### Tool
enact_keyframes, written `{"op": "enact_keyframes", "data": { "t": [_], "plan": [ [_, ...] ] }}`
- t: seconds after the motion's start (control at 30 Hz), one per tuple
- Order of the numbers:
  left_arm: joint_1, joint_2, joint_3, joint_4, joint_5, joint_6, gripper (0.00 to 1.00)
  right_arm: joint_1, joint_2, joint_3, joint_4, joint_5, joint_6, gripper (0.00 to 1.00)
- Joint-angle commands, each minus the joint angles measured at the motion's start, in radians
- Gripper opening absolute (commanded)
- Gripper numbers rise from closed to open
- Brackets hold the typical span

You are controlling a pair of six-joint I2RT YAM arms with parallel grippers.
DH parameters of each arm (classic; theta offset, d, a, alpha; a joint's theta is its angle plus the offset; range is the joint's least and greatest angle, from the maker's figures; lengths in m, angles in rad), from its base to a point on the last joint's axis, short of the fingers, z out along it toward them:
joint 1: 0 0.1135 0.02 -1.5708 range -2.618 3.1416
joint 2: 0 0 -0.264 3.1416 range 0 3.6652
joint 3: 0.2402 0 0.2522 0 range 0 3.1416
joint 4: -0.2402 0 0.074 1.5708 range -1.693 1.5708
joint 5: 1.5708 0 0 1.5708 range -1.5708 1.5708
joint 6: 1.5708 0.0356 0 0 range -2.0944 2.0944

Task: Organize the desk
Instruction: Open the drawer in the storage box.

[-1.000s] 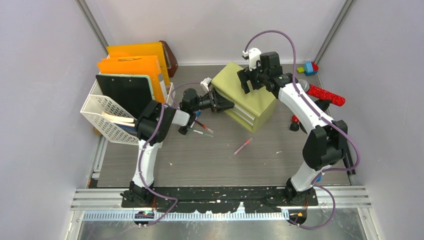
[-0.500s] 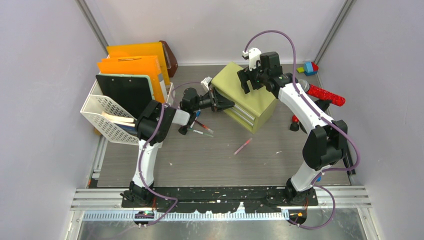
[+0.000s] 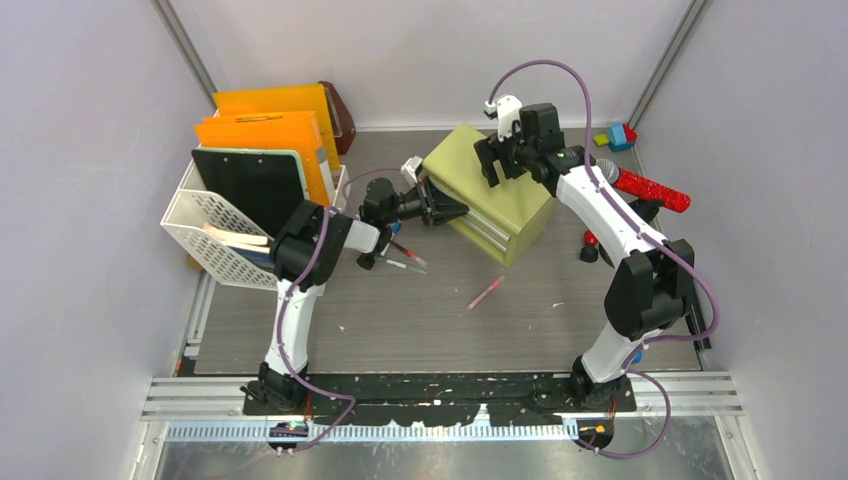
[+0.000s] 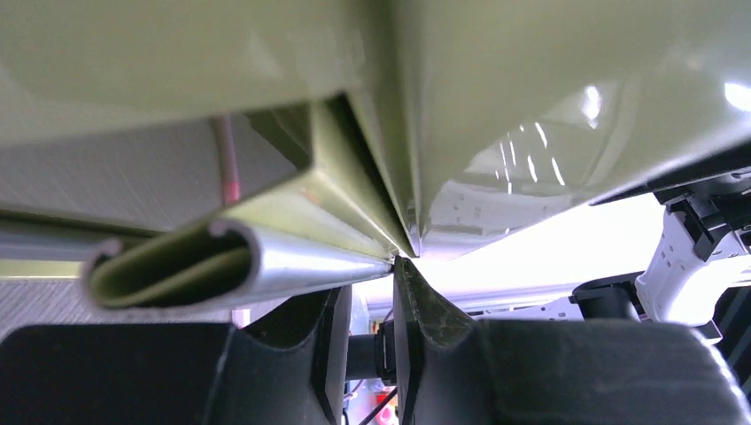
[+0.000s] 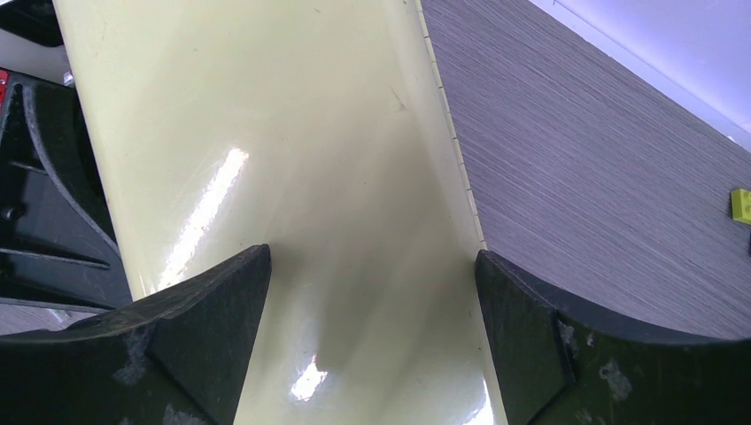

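Observation:
The desk (image 3: 400, 310) is a dark grey-brown wood-grain top. A yellow-green drawer cabinet (image 3: 490, 190) stands on it at the back middle, turned at an angle. My left gripper (image 3: 452, 210) is at the cabinet's front left corner. In the left wrist view (image 4: 372, 274) its jaws stand a narrow gap apart with a silver drawer handle between them. The tips sit at the end of the handle (image 4: 221, 261). My right gripper (image 3: 500, 160) hangs over the cabinet's top near its back edge. In the right wrist view (image 5: 372, 266) it is wide open and empty above the glossy top (image 5: 292, 133).
A white basket (image 3: 215, 235) with a black board and orange folders stands at the left. Pens (image 3: 405, 260) lie by the left arm and a pink pen (image 3: 486, 292) lies mid-desk. A red object (image 3: 650, 188) and coloured blocks (image 3: 620, 135) are at the back right.
My left gripper has shifted very slightly at the cabinet's corner. The right arm and the cabinet have not moved.

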Motion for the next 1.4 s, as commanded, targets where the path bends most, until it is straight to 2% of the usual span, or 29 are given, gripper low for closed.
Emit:
{"op": "enact_keyframes", "data": {
  "t": [0.0, 0.43, 0.77, 0.9, 1.03, 1.17, 1.37],
  "plan": [
    [0.0, -0.062, -0.046, 0.059, 0.004, 0.025, 0.0, 0.001, 0.083, -0.041, -0.16, 0.037, -0.032, 0.91],
    [0.009, -0.184, -0.206, 0.038, 0.042, 0.064, 0.0, 0.0, 0.074, -0.04, -0.17, 0.05, -0.046, 0.91],
    [0.013, -0.374, -0.354, -0.219, 0.098, 0.304, 0.0, 0.001, 0.068, -0.033, -0.183, 0.05, -0.055, 0.91],
    [0.019, -0.426, -0.357, -0.32, 0.107, 0.385, 0.15, 0.001, 0.064, -0.037, -0.187, 0.049, -0.055, 0.91],
    [0.024, -0.479, -0.344, -0.456, 0.103, 0.504, 0.37, 0.001, 0.043, -0.05, -0.183, 0.048, -0.059, 0.91],
    [0.026, -0.55, -0.296, -0.727, 0.066, 0.707, 0.58, 0.001, -0.003, -0.048, -0.177, 0.04, -0.061, 0.93],
    [0.026, -0.674, -0.227, -1.057, -0.031, 0.998, 0.81, 0.001, -0.089, -0.028, -0.181, 0.012, -0.058, 0.95]
  ]
}}
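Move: My left hand already has its fingertips on the upper drawer's handle, with the storage box's middle about 4 cm ahead of that hand, 4 cm right and a few below. The pink pen lies on the table some 13 cm back, 5 cm right; the red marker about 5 cm back, 12 cm left. From my right hand over the lid, the box's middle is 3 cm left and 10 cm down; the handle is about 6 cm back, 7 cm left and 7 cm down. Keeping its fingertips on the handle, my left hand draws the drawer straight out of the box, nearly level, back and to my left by about 8 cm. It then opens its fingers, comes free and goes some 3 cm more the same way, rolling its left side up about 20 degrees. My right hand stays at the lid, fingers wide, easing back barely a centimetre at the very end. ##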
